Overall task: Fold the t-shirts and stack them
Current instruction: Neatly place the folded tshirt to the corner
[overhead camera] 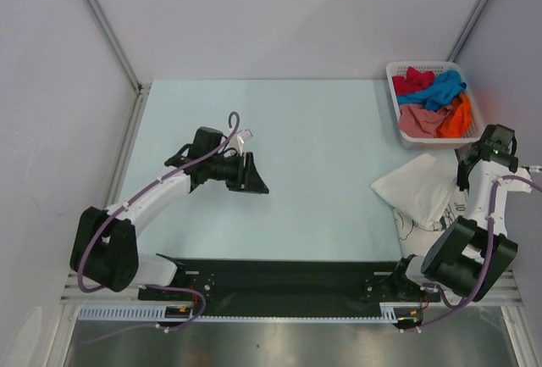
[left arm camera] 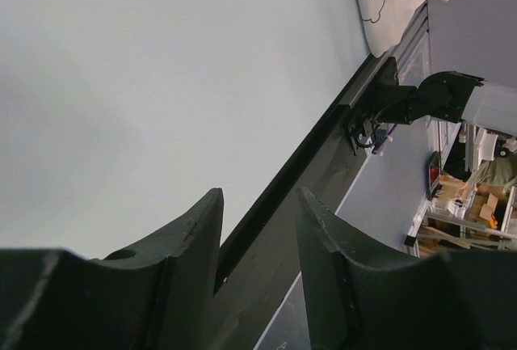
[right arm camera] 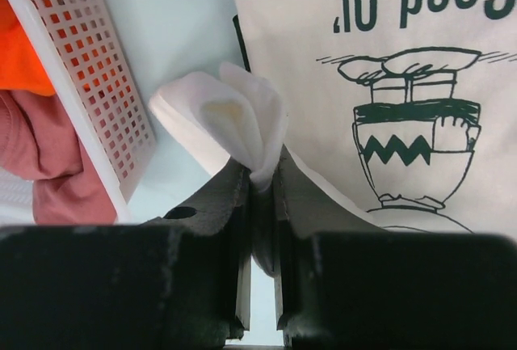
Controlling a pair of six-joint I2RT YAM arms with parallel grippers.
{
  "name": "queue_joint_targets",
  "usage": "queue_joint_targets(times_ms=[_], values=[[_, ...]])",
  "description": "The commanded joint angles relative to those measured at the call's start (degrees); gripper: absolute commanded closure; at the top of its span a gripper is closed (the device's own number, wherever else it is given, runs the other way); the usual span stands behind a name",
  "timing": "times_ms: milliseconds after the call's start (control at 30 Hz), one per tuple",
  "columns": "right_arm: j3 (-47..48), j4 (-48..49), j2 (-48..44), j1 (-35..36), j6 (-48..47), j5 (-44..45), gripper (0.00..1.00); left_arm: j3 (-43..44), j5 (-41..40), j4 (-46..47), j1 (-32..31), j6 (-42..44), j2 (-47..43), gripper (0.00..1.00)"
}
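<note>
A plain white t-shirt [overhead camera: 419,184] lies folded at the table's right, on top of a white t-shirt with black cartoon print [overhead camera: 412,221]. My right gripper [overhead camera: 466,170] is at the plain shirt's right edge. In the right wrist view my right gripper [right arm camera: 260,179] is shut on a bunched fold of the plain white t-shirt [right arm camera: 218,115], with the printed t-shirt [right arm camera: 404,124] spread beside it. My left gripper [overhead camera: 257,185] hovers over the bare table at centre left. Its jaws are open and empty [left arm camera: 258,204].
A white lattice basket [overhead camera: 398,75] at the back right holds red [overhead camera: 412,80], blue [overhead camera: 440,89], pink [overhead camera: 422,118] and orange [overhead camera: 460,116] t-shirts. Its wall [right arm camera: 89,83] stands just behind my right gripper. The black base rail [overhead camera: 279,275] runs along the near edge.
</note>
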Motion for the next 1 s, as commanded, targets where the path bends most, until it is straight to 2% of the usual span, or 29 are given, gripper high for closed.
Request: queue_joint_targets(times_ms=[0, 400, 967], values=[[5.1, -3.8, -2.2, -0.9, 3.4, 6.4, 1.00, 0.5, 3.4, 2.4, 0.5, 2.2, 1.2, 0.54], [3.9, -7.2, -5.2, -5.6, 3.4, 7.5, 1.00, 1.0, 5.5, 2.8, 0.7, 1.8, 3.1, 0.54], [-1.4, -10.9, -11.0, -11.5, -8.3, 4.1, 1.00, -1.8, 7.1, 6.0, 0.6, -0.3, 2.4, 0.54]])
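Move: The stack with the printed shirt on top, where the held t-shirt is going, has its middle some 10 cm back and 7 cm to the left of the right hand, about 12 cm below. The folded t-shirt already hangs from this hand's fingers, its middle about 12 cm left and 2 cm back. The clothes basket's middle is roughly 23 cm ahead and 7 cm left. From the idle left hand, the stack is about 50 cm right and 8 cm back. The folded t-shirt, still pinched by one corner, is drawn back over the printed stack: the right hand first rises about 3 cm while easing back and slightly right along the side wall, then carries on back, some 8 cm in all, away from the basket. The wrist turns nearly 10 degrees clockwise, and the fingers keep their hold. ##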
